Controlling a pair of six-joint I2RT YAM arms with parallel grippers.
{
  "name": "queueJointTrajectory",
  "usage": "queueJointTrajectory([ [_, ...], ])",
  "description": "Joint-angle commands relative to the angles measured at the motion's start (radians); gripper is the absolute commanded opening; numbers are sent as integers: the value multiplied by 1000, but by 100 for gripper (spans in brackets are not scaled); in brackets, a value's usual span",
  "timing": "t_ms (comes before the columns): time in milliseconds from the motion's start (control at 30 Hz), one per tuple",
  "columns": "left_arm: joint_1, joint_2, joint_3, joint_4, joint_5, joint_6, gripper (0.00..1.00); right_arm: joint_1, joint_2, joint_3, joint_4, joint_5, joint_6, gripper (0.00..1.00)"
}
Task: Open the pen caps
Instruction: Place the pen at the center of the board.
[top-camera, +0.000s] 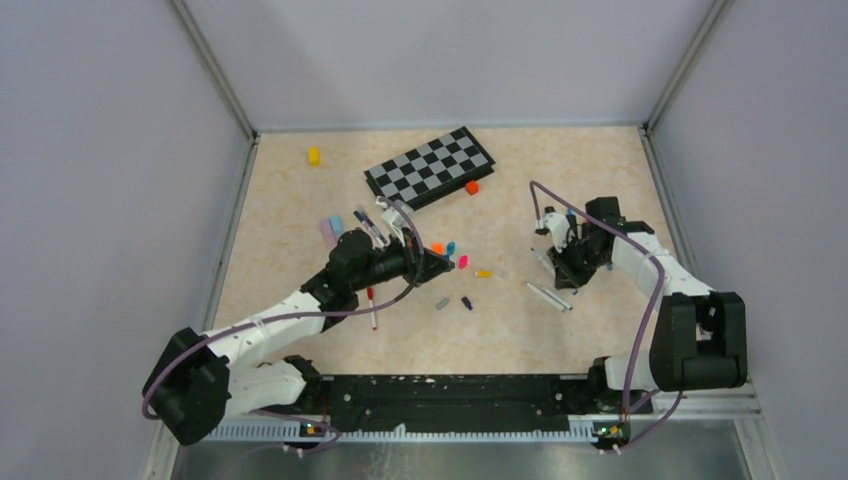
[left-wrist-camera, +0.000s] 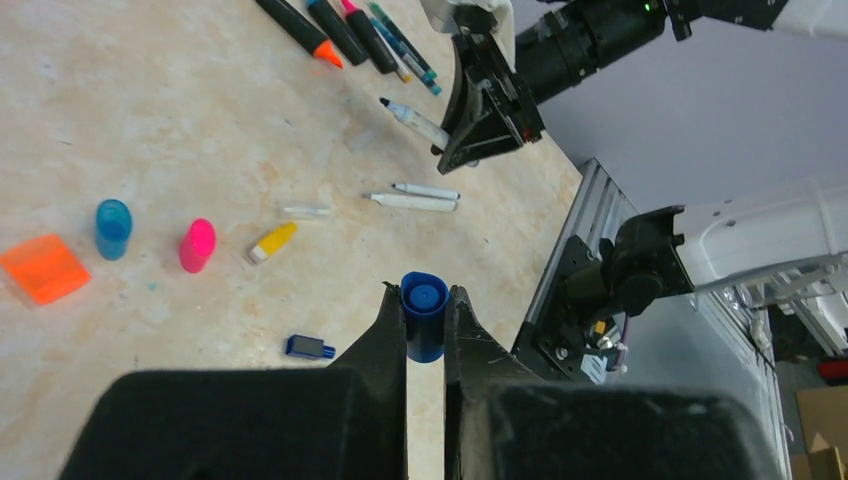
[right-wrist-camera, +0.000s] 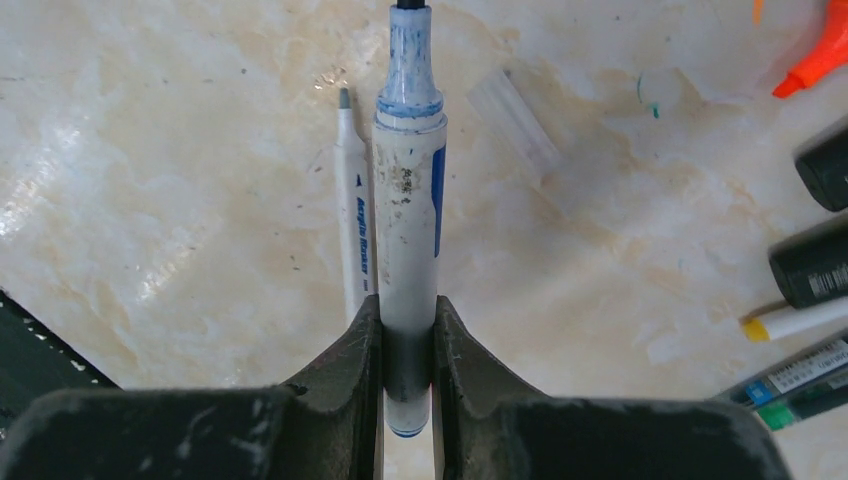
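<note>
My left gripper (left-wrist-camera: 425, 300) is shut on a dark blue pen cap (left-wrist-camera: 424, 318), held well above the table. Loose pen caps lie below it: light blue (left-wrist-camera: 113, 228), pink (left-wrist-camera: 197, 244), yellow (left-wrist-camera: 272, 241) and a small dark blue one (left-wrist-camera: 308, 347). My right gripper (right-wrist-camera: 407, 315) is shut on the rear end of an uncapped white-barrelled pen (right-wrist-camera: 408, 200) with a blue-stained nib collar, pointing away over the table. A thin white pen (right-wrist-camera: 354, 210) lies right beside it. In the top view the left gripper (top-camera: 425, 262) and right gripper (top-camera: 572, 262) are well apart.
A black-and-grey chessboard (top-camera: 430, 167) lies at the back, with an orange block (top-camera: 472, 186) beside it and a yellow block (top-camera: 313, 155) further left. Black highlighters (right-wrist-camera: 825, 170) and a clear cap (right-wrist-camera: 516, 118) lie near the right gripper. Two white pens (top-camera: 548, 295) and a red-tipped pen (top-camera: 372, 306) rest on the table.
</note>
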Motion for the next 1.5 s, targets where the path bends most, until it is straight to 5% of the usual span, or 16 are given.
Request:
queueJointTrajectory([
  [0,-59,20,-8,6,-56,30,0,-15,-17,-11,-7,115,-14,0],
  [633,-120,143,40,49,-64,11,0,-19,-27,-101,-57,247,-80,7],
  [1467,-151,197,57,43,-61,4,4,-32,40,-102,-17,263,-33,35],
])
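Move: The right hand, holding the uncapped pen near its tail, aims for bare table about 4 cm back, 4 cm right and 5 below. About 2 cm back, the thin pen lies 2 cm left and the white marker 4 cm left; a clear cap is 4 cm ahead, 6 left. The left hand holds a blue cap; the dark blue cap lies roughly 4 cm back, 5 right and 20 below, the pink cap 5 ahead, 4 right. Right lays the pen beside the others, 5 cm right and back, opening; left lowers its cap 5 cm. ##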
